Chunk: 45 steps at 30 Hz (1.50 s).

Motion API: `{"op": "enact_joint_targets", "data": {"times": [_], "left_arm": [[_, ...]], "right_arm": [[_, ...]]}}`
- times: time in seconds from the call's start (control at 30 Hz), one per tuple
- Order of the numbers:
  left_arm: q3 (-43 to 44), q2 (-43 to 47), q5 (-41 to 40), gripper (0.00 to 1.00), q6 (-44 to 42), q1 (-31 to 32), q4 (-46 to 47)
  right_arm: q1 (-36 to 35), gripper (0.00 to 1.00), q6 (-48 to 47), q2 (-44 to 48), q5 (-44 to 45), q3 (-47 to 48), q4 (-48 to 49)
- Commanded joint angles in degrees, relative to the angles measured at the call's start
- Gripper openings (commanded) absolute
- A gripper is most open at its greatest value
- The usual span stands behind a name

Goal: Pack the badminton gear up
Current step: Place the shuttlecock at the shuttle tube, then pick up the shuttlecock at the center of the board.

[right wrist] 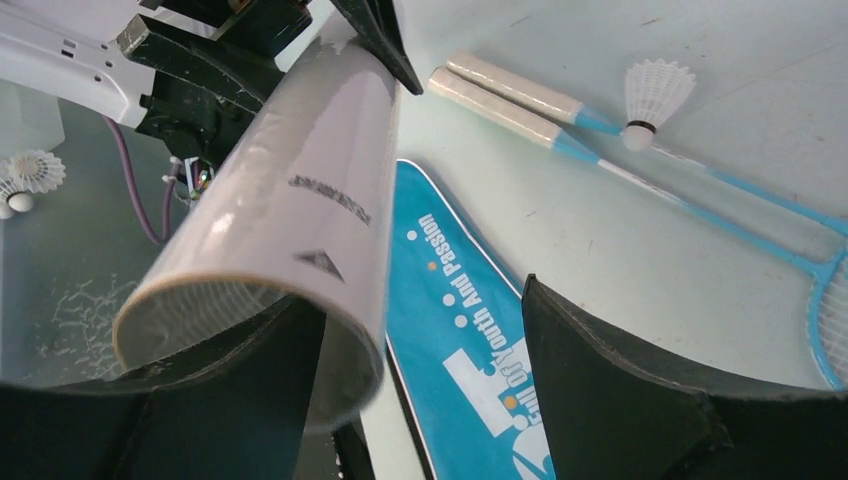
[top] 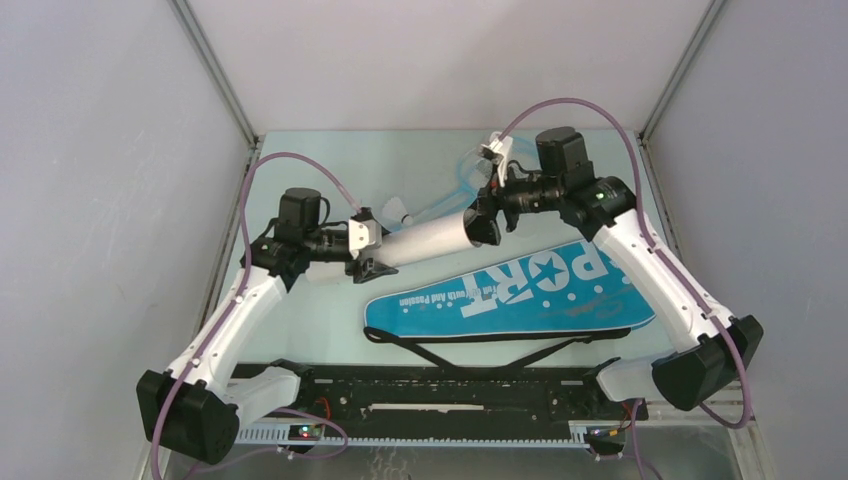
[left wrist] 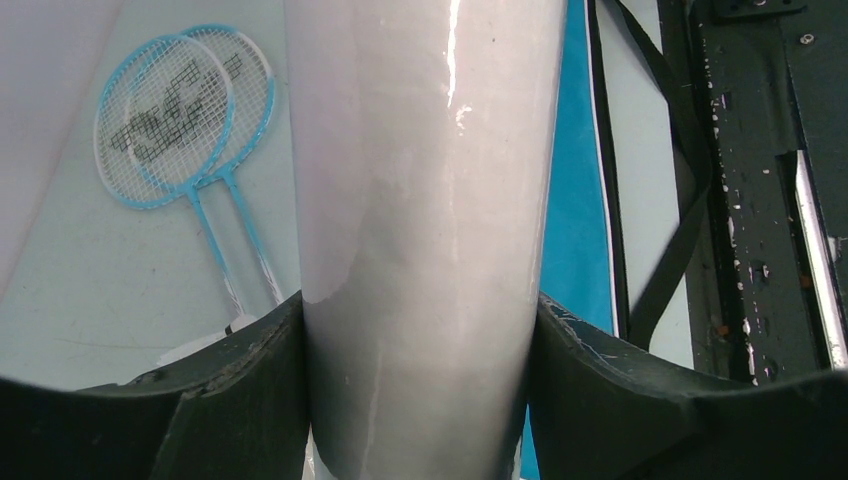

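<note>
The long white tube (top: 425, 240) hangs tilted over the table, and my left gripper (top: 365, 255) is shut around its middle; in the left wrist view it fills the gap between both pads (left wrist: 420, 310). My right gripper (top: 487, 215) stands open at the tube's open mouth (right wrist: 250, 330), its left finger (right wrist: 230, 400) in front of or just inside the rim, its right finger (right wrist: 620, 390) apart over the blue "SPORT" bag (top: 520, 295). Two light-blue rackets (left wrist: 180, 110) lie crossed at the back. One shuttlecock (right wrist: 655, 95) rests on their shafts, another (right wrist: 30, 175) lies further off.
The bag's black strap (top: 480, 350) loops toward the black rail (top: 440, 395) at the near edge. White handles (right wrist: 510, 95) of the rackets point toward the bag. Grey walls close in the table on three sides.
</note>
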<state>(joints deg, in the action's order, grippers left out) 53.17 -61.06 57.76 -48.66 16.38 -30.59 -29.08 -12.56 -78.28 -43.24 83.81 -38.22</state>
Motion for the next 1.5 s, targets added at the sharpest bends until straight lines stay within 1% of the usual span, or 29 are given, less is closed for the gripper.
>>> {"op": "enact_joint_targets", "data": {"times": [0.0, 0.2, 0.3, 0.53, 0.7, 0.9, 1.07, 1.13, 1.17, 1.27, 1.37, 1.47], "left_arm": [[-0.31, 1.73, 0.3, 0.18, -0.11, 0.14, 2.74], [-0.75, 1.78, -1.9, 0.2, 3.18, -0.1, 4.78], [-0.72, 1.79, -3.54, 0.2, 6.43, -0.66, 7.12], [-1.15, 1.91, -10.46, 0.2, 18.82, -3.47, 16.83], [-0.82, 1.75, -18.45, 0.2, 28.04, -6.94, 23.13], [1.35, 0.97, -28.4, 0.2, 36.67, -11.9, 25.16], [2.42, 1.06, -34.71, 0.21, 40.67, -15.52, 25.07], [2.46, 1.39, -36.42, 0.21, 41.38, -16.19, 24.99], [2.42, 1.57, -37.04, 0.21, 41.52, -17.9, 24.98], [2.3, 2.13, -37.62, 0.21, 41.85, -19.35, 25.05], [2.28, 2.74, -37.8, 0.21, 42.01, -20.1, 25.27], [2.22, 3.28, -37.8, 0.21, 42.07, -20.51, 25.32]], "right_arm": [[4.08, 0.81, -1.39, 4.27, -6.37, 3.64, -1.82], [7.86, 0.85, -2.54, 7.96, -6.0, 4.34, -2.47], [9.77, 0.85, -1.58, 9.58, -3.26, 4.26, -0.96], [11.34, 0.86, 1.95, 9.57, 5.42, 3.33, 3.2], [10.83, 0.85, 5.29, 6.9, 12.33, 1.54, 7.27], [5.56, 0.84, 6.78, -0.96, 18.88, 1.11, 10.79], [0.1, 0.83, 6.38, -9.88, 22.03, 3.83, 13.15], [-2.32, 0.83, 6.21, -14.29, 24.14, 6.43, 13.1], [-3.05, 0.83, 6.23, -16.69, 25.42, 7.69, 13.06], [-6.01, 0.82, 6.25, -24.11, 28.51, 13.1, 11.75], [-8.01, 0.82, 5.4, -31.87, 31.59, 20.13, 9.32], [-9.06, 0.8, 4.79, -40.9, 32.84, 29.39, 6.06]]}}
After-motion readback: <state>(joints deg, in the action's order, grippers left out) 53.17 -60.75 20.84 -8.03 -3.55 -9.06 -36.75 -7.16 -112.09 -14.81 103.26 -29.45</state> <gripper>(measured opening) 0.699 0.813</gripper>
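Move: The last loose shuttlecock lies on the table about 15 cm ahead of the right hand, 22 cm to its left and 27 cm below. The racket grips are some 5 cm ahead, 30 cm left and 29 cm down, while the tube's mouth is close by, 4 cm back and 2 cm left, slightly lower. From the left hand, which still holds the tube, the shuttlecock is roughly 19 cm ahead, 2 cm right and 20 cm below. The tube, still gripped by the left hand, swings left and forward, some 20 cm in all and slightly up, turning about 65 degrees counter-clockwise. The right hand first backs off right and up, about 7 cm each way, from the tube's mouth, then sweeps forward, left and steeply down towards the shuttlecock, fingers staying wide open, tipping lower and yawing clockwise. ##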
